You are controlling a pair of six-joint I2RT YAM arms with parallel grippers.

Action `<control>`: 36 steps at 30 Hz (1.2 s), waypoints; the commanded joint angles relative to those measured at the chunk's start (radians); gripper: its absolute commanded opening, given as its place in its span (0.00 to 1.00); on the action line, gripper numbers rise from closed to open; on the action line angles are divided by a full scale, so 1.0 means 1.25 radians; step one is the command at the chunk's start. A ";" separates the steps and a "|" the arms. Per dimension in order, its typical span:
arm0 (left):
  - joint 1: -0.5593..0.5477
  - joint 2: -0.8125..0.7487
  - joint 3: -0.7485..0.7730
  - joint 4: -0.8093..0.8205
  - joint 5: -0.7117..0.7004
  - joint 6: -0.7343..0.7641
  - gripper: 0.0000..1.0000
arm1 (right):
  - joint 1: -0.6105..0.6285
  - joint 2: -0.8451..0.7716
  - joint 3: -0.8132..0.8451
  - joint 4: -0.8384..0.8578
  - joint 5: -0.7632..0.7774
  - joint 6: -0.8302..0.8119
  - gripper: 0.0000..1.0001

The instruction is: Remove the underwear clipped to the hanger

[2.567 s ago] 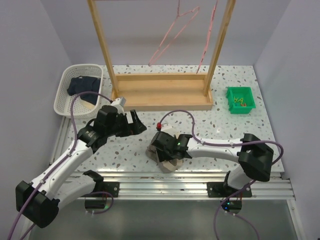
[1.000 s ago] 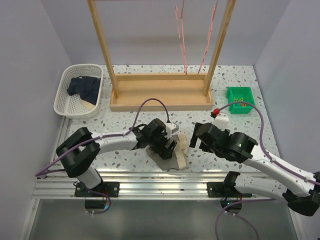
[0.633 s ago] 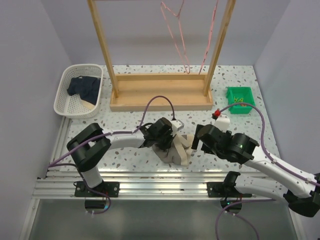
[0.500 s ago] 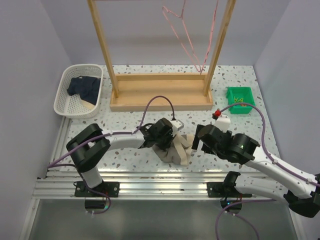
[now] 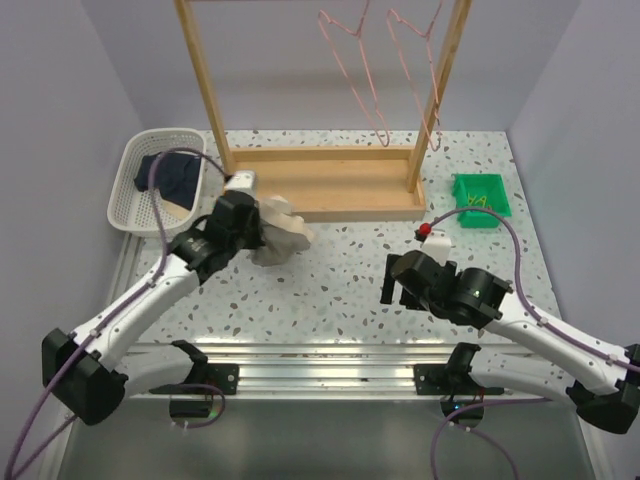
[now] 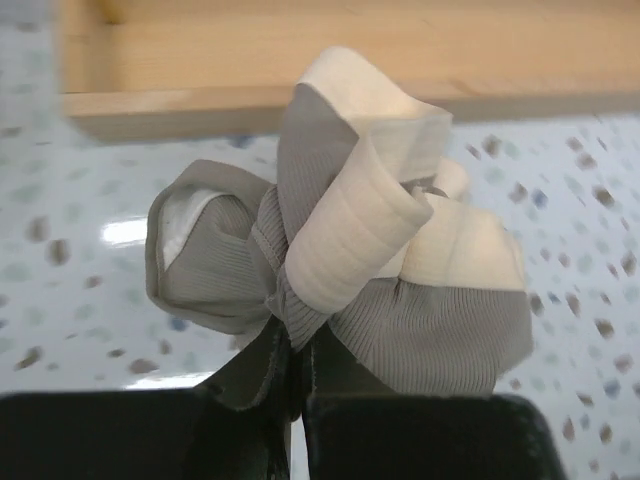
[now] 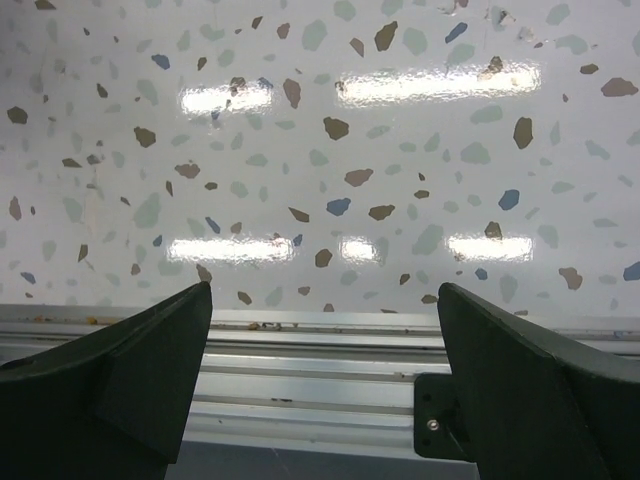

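Note:
My left gripper (image 5: 263, 229) is shut on the grey underwear (image 5: 281, 228), a bunched pair with a beige waistband. It hangs above the table, just in front of the wooden rack's left foot. In the left wrist view the cloth (image 6: 340, 250) bulges out past the closed gripper (image 6: 297, 372). The dark navy underwear (image 5: 168, 172) lies in the white basket (image 5: 160, 132). Two pink wire hangers (image 5: 352, 60) hang bare from the rack's top rail. My right gripper (image 5: 388, 285) stands open over the front right of the table, and the right wrist view shows nothing between its jaws (image 7: 325, 295).
The wooden rack (image 5: 320, 185) stands across the back of the table, and its base (image 6: 300, 50) is close behind the held cloth. A green bin (image 5: 480, 197) with small clips sits at the back right. The metal rail (image 7: 300, 400) runs along the table's near edge.
The left gripper shut on the grey underwear at the front middle of the table and carried it back and left, towards the basket. The hangers swung. The right arm rose and moved to the right, opening its gripper.

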 commanded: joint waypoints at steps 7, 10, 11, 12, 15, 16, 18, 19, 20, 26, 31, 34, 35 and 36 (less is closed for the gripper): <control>0.410 0.002 0.161 -0.091 -0.058 0.063 0.00 | -0.002 0.093 0.025 0.095 -0.069 -0.090 0.98; 0.454 0.069 0.252 -0.035 -0.075 0.081 0.00 | -0.005 0.139 0.044 0.106 -0.080 -0.126 0.98; 0.475 0.113 0.294 -0.004 -0.083 0.090 0.00 | -0.003 0.149 0.048 0.112 -0.086 -0.135 0.98; 0.490 0.136 0.318 0.008 -0.088 0.092 0.00 | -0.005 0.160 0.050 0.128 -0.100 -0.141 0.98; 0.545 0.240 0.419 0.037 -0.124 0.092 0.00 | -0.008 0.196 0.060 0.150 -0.115 -0.163 0.98; 0.558 0.266 0.441 0.053 -0.123 0.086 0.00 | -0.009 0.209 0.061 0.155 -0.119 -0.171 0.98; 0.586 0.341 0.511 0.056 -0.126 0.074 0.00 | -0.013 0.218 0.064 0.175 -0.129 -0.185 0.98; 0.593 0.366 0.531 0.055 -0.130 0.064 0.00 | -0.017 0.229 0.065 0.181 -0.138 -0.197 0.98; 0.607 0.411 0.568 0.056 -0.130 0.059 0.00 | -0.021 0.235 0.070 0.179 -0.141 -0.202 0.98; 0.639 0.545 0.660 0.031 -0.104 0.053 0.60 | -0.036 0.250 0.097 0.174 -0.150 -0.234 0.98; 0.640 0.500 0.591 0.063 -0.116 0.049 1.00 | -0.061 0.250 0.104 0.178 -0.164 -0.254 0.98; 0.639 0.462 0.567 0.033 -0.097 0.047 1.00 | -0.067 0.247 0.119 0.182 -0.162 -0.266 0.98; 0.639 0.451 0.564 0.023 -0.076 0.047 1.00 | -0.068 0.246 0.124 0.183 -0.161 -0.270 0.98; 0.640 0.437 0.556 0.016 -0.020 0.049 1.00 | -0.068 0.240 0.139 0.182 -0.161 -0.275 0.98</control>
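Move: Some 28 cm to the left of the left hand, which already holds the grey underwear, and 18 cm ahead lies the middle of the white basket, about 12 cm lower. The navy underwear lies in it, 25 cm left and 18 cm ahead of the hand. The foot of the frame's left post stands about 16 cm ahead and 10 cm left, and the wooden tray's middle 18 cm ahead and 12 cm right, both some 15 cm below. From the right hand the basket is about 60 cm left, 31 cm ahead and 11 cm lower. Swinging the still-pinched grey underwear fast to the left, then forward too, the left hand rounds the post's near side to the white basket, some 30 cm left and 20 cm forward, turning about 50 degrees counter-clockwise. It rises 10 cm, sinks about 6 over the basket and opens wide, letting go. The open, empty right hand drifts 6 cm left, also forward and slightly down. ##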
